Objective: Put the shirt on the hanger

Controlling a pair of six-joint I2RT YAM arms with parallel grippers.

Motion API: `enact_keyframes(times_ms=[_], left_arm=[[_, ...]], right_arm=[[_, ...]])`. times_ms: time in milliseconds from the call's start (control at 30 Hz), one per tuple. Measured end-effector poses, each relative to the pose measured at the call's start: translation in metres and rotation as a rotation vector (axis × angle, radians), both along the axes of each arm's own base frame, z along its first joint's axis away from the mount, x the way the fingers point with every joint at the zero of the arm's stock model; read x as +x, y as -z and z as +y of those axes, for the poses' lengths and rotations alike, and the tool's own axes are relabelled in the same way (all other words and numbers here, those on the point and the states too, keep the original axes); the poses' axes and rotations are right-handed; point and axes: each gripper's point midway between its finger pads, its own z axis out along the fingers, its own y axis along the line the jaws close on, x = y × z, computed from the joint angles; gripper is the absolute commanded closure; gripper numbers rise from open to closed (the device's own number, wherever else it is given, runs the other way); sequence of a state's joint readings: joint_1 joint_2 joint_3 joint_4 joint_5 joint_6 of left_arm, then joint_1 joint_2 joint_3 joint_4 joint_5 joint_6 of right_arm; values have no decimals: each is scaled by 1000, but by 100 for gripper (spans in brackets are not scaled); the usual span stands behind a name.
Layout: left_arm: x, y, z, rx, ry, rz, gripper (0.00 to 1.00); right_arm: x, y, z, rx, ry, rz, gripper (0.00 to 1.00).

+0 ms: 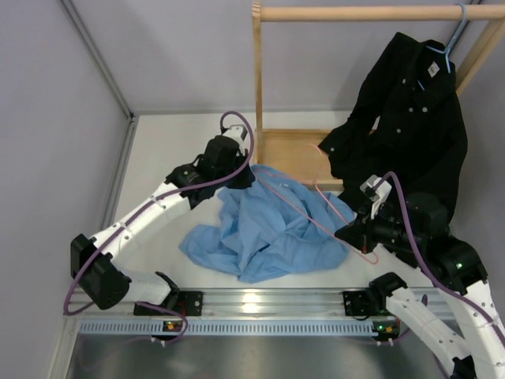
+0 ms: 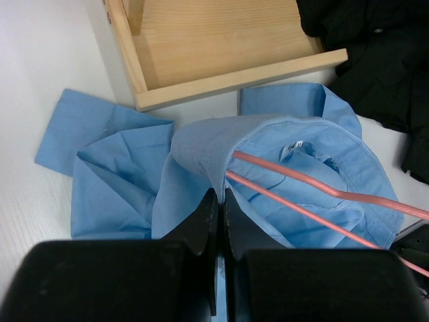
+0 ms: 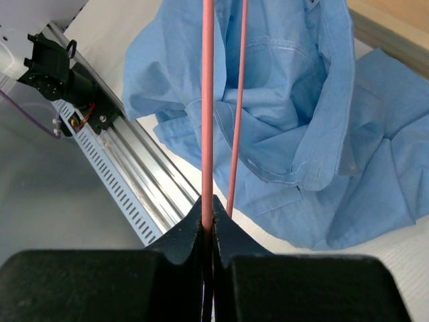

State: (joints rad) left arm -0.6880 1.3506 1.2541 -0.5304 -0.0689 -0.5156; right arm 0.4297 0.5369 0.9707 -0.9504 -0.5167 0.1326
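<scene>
The light blue shirt (image 1: 264, 225) lies crumpled on the white table between the arms. My left gripper (image 1: 241, 175) is shut on a fold of the shirt (image 2: 201, 151) near its collar and holds that edge up. The pink wire hanger (image 1: 312, 213) runs across the shirt, and one end goes into the opened collar (image 2: 301, 178). My right gripper (image 1: 361, 225) is shut on the hanger (image 3: 208, 100) at its near right end. The hanger's other side (image 3: 236, 114) runs beside the gripped one over the shirt (image 3: 295, 114).
A wooden rack (image 1: 260, 71) with a top bar stands at the back, and its wooden base tray (image 2: 221, 47) lies just beyond the shirt. A black collared shirt (image 1: 410, 118) hangs from a pale blue hanger (image 1: 454, 35) at right. A metal rail (image 1: 260, 304) edges the near side.
</scene>
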Motion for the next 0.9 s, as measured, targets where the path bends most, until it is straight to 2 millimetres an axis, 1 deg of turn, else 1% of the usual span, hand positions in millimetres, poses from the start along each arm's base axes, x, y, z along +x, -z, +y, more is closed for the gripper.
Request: enact_keyframes(times_ms=[100,167,233,333,433,500,533,567,633,700,733,767,800,867,900], left_arm=[[-1,-1,-1,7,20,-7,100],[-6,-4,-8,-2,86,-9,100],[-14,-13,-17,-20,184,-22,100],[-33,-34,-35,-56,367,-55,100],[-57,-53,-49,-70,515,-105,100],[-83,-69,-57,-70,610,-147,100],[-97,-80,-62,-72,653,-176,100],[-113,-92,-68,-78,698,-205,100],[-141,-120,-78,-87,763,-268,100],[-163,-146,-86,-101,798,-326,100],[-171,-158,-86,-109,803,-350,100],[-177,-170,-87,-123,807,-375,100],[-179,-182,-86,-133,796,-400,100],[-175,-199,-81,-138,746,-439,100],[-168,-205,-77,-130,693,-457,100]], right_arm=[[-3,3,2,-4,-17,8,100],[-7,6,4,-9,-36,18,100],[-10,11,7,-16,-62,31,100],[-14,16,13,-24,-103,57,100],[-13,27,22,-29,-141,107,100],[-8,31,29,-20,-144,130,100],[-2,28,34,0,-139,130,100],[3,24,38,23,-134,122,100],[14,8,49,95,-125,76,100],[21,-19,59,183,-136,-12,100],[22,-34,63,230,-152,-67,100],[21,-48,67,274,-173,-113,100],[20,-59,70,307,-190,-147,100],[17,-85,75,383,-233,-226,100],[15,-95,76,412,-247,-253,100]])
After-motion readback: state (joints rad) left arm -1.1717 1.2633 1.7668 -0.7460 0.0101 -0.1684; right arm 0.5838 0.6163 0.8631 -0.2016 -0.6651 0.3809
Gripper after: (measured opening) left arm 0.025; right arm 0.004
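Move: Pinching the shirt's gathered upper edge, the left hand has the hanger's free near end about 34 cm to its right and 22 cm back, near its own height, the hook about 18 cm right and 3 cm ahead, and the rack base 12 cm ahead, 14 cm right, low on the table. From the right hand, holding the hanger, the shirt's bulk is some 17 cm left, 4 cm ahead and 20 cm lower; the hook is 6 cm left and 17 cm ahead. Keeping its pinch on the shirt, the left hand sweeps up about 20 cm while drawing back some 17 cm and going right, towards the right hand, turning clockwise and tipping its fingers up. The right hand keeps hold of the hanger, first dips a few centimetres while easing left, then rises, ending about 10 cm higher and 8 cm farther left, rolling its left side up. ##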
